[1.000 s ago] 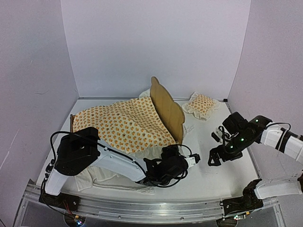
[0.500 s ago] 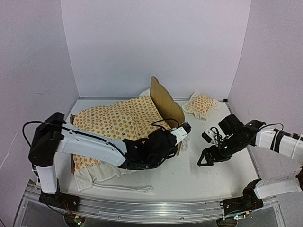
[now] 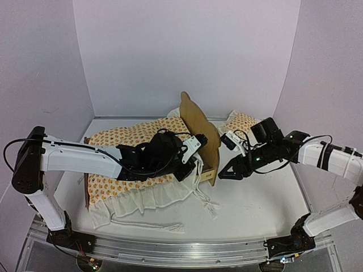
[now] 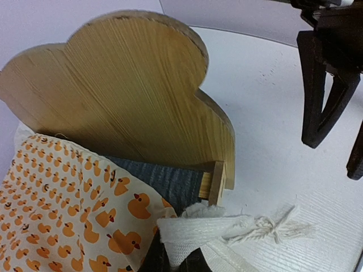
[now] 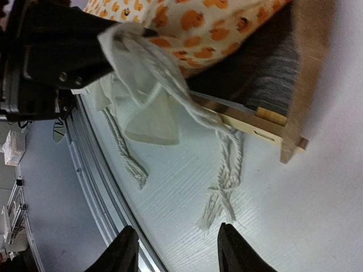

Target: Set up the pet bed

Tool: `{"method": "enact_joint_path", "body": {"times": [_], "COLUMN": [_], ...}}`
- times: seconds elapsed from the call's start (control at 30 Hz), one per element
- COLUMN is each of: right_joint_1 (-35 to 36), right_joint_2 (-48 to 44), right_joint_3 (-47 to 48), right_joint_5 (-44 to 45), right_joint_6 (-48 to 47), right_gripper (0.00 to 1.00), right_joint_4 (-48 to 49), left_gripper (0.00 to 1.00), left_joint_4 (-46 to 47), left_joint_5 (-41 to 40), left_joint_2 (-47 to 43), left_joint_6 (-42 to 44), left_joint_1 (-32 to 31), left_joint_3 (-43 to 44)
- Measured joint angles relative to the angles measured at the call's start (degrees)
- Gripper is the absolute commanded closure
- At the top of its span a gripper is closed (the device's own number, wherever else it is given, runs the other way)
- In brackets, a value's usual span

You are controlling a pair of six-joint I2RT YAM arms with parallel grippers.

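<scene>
The pet bed [image 3: 199, 129] lies across the table, its scalloped plywood headboard [image 4: 125, 96] upright and a strip of dark grey base [image 4: 167, 180] showing. Orange duck-print bedding [image 3: 127, 144] covers most of it. My left gripper [image 3: 191, 164] is shut on the bedding's white edge [image 4: 198, 229] by the headboard's near corner. A knotted white tie [image 5: 227, 181] trails from that edge onto the table. My right gripper [image 3: 223, 174] hovers just right of that corner; in the right wrist view it [image 5: 178, 255] stands open above the tie's frayed end, holding nothing.
A small matching pillow [image 3: 243, 120] lies at the back right, partly behind my right arm. The bedding's white ruffle [image 3: 144, 198] spills over the bed's near side. A second tie [image 3: 156, 225] lies near the metal front rail [image 3: 170, 249]. Walls close three sides.
My left gripper closed on the bedding's white edge by the headboard corner. My right arm swung left toward the bed, its jaws narrower.
</scene>
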Motion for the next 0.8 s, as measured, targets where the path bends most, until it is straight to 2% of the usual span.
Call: {"method": "enact_joint_path", "body": {"times": [0.17, 0.4, 0.47, 0.53, 0.57, 0.73, 0.8], "right_joint_1": [5.70, 7.74, 7.85, 8.20, 8.33, 8.79, 8.98], "right_joint_2": [2.49, 6.45, 8.35, 9.88, 10.27, 10.56, 10.67], "right_joint_3": [-0.52, -1.25, -0.83, -0.63, -0.63, -0.61, -0.57], "right_joint_5": [1.97, 3.34, 2.51, 2.05, 2.14, 4.68, 5.49], "right_joint_6": [2.99, 5.92, 6.23, 6.45, 6.58, 6.58, 6.47], "right_gripper": [0.66, 0.69, 0.76, 0.89, 0.91, 0.93, 0.88], "right_joint_4": [9.01, 22.16, 23.67, 24.72, 24.98, 25.94, 25.99], "left_gripper": [1.00, 1.00, 1.00, 1.00, 1.00, 1.00, 1.00], "left_joint_4": [-1.09, -1.22, -1.22, -1.20, -1.16, -1.22, -1.20], "left_joint_5": [7.23, 13.14, 14.01, 14.67, 14.86, 16.28, 16.81], "left_joint_2": [-2.38, -5.18, -5.99, -6.88, -7.26, -7.93, -7.96], "left_joint_6": [-0.79, -1.55, -1.81, -1.90, -1.90, -1.99, -2.12], "left_joint_1": [1.44, 3.48, 4.00, 4.50, 4.63, 4.92, 4.92], "left_joint_3": [-3.26, -3.72, -3.72, -3.89, -4.07, -4.37, -4.39]}}
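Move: My left hand already pinches the white tie cord. Its free length leaves those fingers some 3 cm to their right and 2 cm down; from my right hand that part is about 8 cm left, 3 cm ahead and 2 cm lower. The headboard's near edge stands roughly 7 cm ahead of my right hand, 3 cm left and 8 cm below. The ruffle hangs about 6 cm back from my left hand, 5 cm left and 14 cm down. I bring my half-open right hand about 8 cm left and slightly forward, past the headboard's near edge to the cord just beside my left fingers, and shut its fingers there as it slows. My left hand keeps its pinch, dips a little, then lifts about 3 cm, easing slightly back and left. ##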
